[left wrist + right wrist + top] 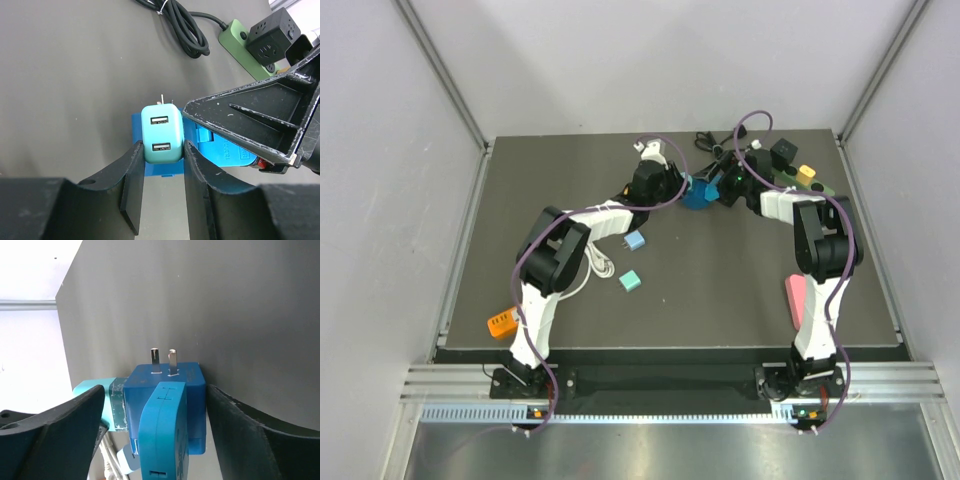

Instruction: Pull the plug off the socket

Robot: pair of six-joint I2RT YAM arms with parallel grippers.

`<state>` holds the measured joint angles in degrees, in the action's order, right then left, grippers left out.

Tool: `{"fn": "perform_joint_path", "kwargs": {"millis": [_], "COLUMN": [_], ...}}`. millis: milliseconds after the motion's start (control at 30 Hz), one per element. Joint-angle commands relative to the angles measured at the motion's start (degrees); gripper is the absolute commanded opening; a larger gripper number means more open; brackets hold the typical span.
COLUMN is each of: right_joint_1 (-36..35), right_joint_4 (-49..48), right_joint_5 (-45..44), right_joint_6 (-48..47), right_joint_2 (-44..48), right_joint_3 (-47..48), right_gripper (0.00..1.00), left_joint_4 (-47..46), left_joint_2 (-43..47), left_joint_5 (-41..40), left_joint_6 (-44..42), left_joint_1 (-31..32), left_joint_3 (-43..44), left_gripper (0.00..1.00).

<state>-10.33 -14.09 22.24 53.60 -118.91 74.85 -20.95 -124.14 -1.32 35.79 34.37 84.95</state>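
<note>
A teal USB plug [161,134] sits pushed into a blue adapter block [225,150] that is held up above the dark mat mid-back [698,193]. My left gripper [162,150] is shut on the teal plug, one finger against each side. My right gripper [155,390] is open and straddles the blue block [165,390], whose two metal prongs [162,360] point up. Its right finger is against the block and its left finger is beside the teal plug [87,386]. The socket, a green power strip [235,42], lies at the back right [817,187] and carries a black cube plug [272,35].
A coiled black cable [182,27] lies behind the grippers. On the mat are a light blue block [635,240], a mint block [630,281], a white cable [600,262], an orange piece [501,323] at the front left and a pink piece [796,298] by the right arm.
</note>
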Motion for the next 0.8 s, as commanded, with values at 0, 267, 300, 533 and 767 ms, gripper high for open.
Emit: {"fn": "perform_joint_path", "kwargs": {"millis": [0,267,300,533,767], "right_joint_1": [-0.04,0.04,0.04,0.05,-0.04], "right_joint_4": [-1.82,-1.47,-1.64,-2.35,-1.65], "right_joint_5": [-0.62,-0.44,-0.44,0.17,-0.62], "right_joint_6": [0.27,0.54,0.36,-0.96,-3.59], "right_joint_2": [-1.06,-2.02,-2.02,-2.38,-2.29], "right_joint_3": [1.53,1.88,1.88,1.97,2.06], "right_gripper": [0.77,0.64,0.61,0.35,0.12], "left_joint_4": [3.28,3.55,3.63,3.98,7.68], "left_joint_2": [0.92,0.65,0.56,0.21,-0.67], "left_joint_5": [-0.17,-0.09,0.09,0.53,1.06], "left_joint_6": [-1.51,-1.69,-1.52,-0.9,1.47], "left_joint_1": [1.31,1.49,1.4,1.4,1.23], "left_joint_3": [-1.71,-1.36,-1.28,-0.75,2.76], "left_gripper": [0.0,0.0,0.0,0.0,0.0]}}
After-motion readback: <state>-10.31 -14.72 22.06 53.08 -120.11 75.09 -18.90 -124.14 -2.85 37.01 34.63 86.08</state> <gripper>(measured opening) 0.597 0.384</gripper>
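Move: The blue socket block is right at the right fingertips, about 1 cm ahead, 2 cm left and 1 cm below the hand point, between the open fingers. The light-blue plug sticks out of it back and right, about 1 cm behind and 1 cm right of that hand. The black cable coil lies roughly 13 cm ahead and 2 cm right. For the left hand, already holding the mint plug, the block sits about 3 cm right, 1 cm ahead and 2 cm lower. Sinking only about 1 cm, the right hand settles over the blue socket block while its fingers close from wide open to a bit over half, then stop with one on each side of the block, pinching it. The left hand stays in place, keeping its grip on the mint plug. ##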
